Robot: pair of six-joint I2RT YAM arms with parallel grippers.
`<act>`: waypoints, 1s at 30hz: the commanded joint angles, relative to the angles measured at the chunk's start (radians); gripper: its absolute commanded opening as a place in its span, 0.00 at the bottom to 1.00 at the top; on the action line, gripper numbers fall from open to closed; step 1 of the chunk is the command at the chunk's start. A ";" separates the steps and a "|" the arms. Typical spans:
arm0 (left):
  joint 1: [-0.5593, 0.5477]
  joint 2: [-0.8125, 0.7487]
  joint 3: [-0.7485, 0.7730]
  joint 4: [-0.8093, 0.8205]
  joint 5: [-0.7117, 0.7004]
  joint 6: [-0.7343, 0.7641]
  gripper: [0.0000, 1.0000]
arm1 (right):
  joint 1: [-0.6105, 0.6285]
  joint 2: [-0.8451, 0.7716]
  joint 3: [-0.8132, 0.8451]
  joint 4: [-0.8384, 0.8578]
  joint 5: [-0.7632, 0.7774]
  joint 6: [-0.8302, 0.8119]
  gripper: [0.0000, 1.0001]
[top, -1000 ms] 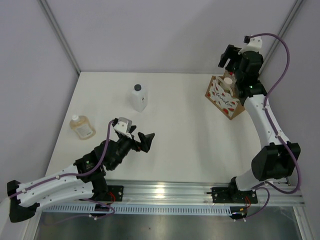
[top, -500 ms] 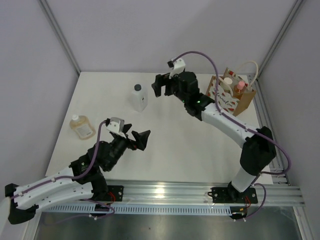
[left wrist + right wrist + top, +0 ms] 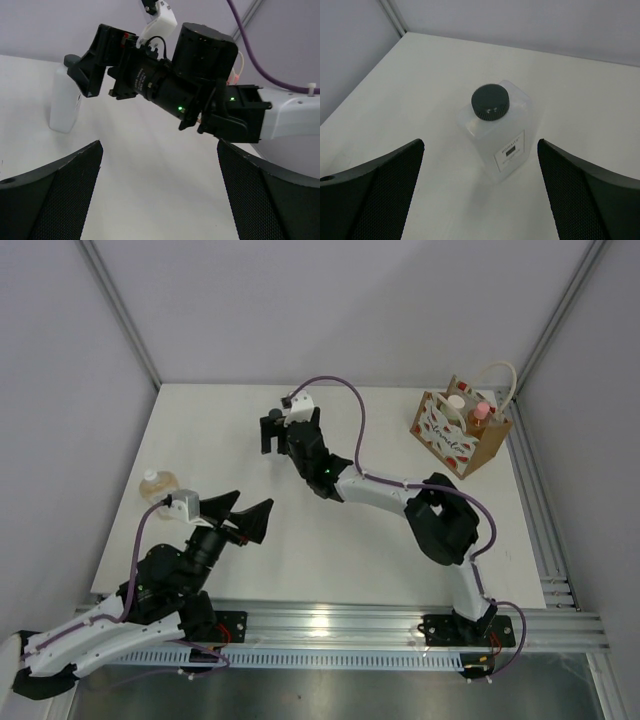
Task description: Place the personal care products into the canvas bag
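The white bottle with a black cap (image 3: 497, 135) stands upright on the table, a little beyond my right gripper (image 3: 481, 145), which is open and empty. From above, the right gripper (image 3: 272, 432) hangs over that bottle and hides it. In the left wrist view the bottle (image 3: 64, 100) stands beside the right gripper's fingers (image 3: 92, 62). The amber flask (image 3: 158, 483) lies at the left, partly behind my left wrist. My left gripper (image 3: 252, 508) is open over bare table, nothing between its jaws. The canvas bag (image 3: 447, 438) stands at the back right, holding the beige cylinder (image 3: 456, 405) and the orange bottle (image 3: 480, 416).
The right arm (image 3: 380, 485) stretches across the middle of the table from its base to the back left. Grey walls close the table at the back and both sides. The bag's white rope handle (image 3: 500, 375) loops above its far rim.
My right arm swung from the bag at the back right across to the white bottle, its jaws opening wide. The left arm drew back toward the near left.
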 commanded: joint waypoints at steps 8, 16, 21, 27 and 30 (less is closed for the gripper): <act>0.002 -0.010 -0.005 0.029 -0.020 -0.040 0.99 | 0.057 0.263 0.270 0.229 0.297 -0.119 1.00; 0.004 -0.012 -0.008 0.030 -0.023 -0.040 0.99 | 0.051 0.441 0.465 0.181 0.421 -0.138 0.99; 0.002 -0.007 -0.005 0.033 -0.018 -0.040 0.99 | 0.031 0.411 0.377 0.236 0.439 -0.159 0.91; 0.004 -0.005 -0.002 0.030 -0.018 -0.040 0.99 | -0.033 0.300 0.159 0.400 0.203 -0.213 0.64; 0.002 -0.008 -0.002 0.030 -0.012 -0.040 0.99 | -0.073 0.239 0.079 0.361 -0.044 -0.170 0.69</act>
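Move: The white bottle stands about 8 cm ahead of the open right gripper, 3 cm to its left and some 11 cm below. The amber bottle is roughly 29 cm to the left of the white bottle and 13 cm nearer the base; the canvas bag lies about 46 cm to the right gripper's right and 9 cm ahead. From the left gripper the white bottle is around 32 cm straight ahead and 19 cm below. Lower the right gripper about 10 cm onto the white bottle while reaching some 6 cm forward, first swinging about 4 cm left with the fingers wide, then coming back right as much. Turn the wrist clockwise nearly 20 degrees on the way in, easing part of it back near the end, and close the fingers to pinch the bottle's body below the cap. ##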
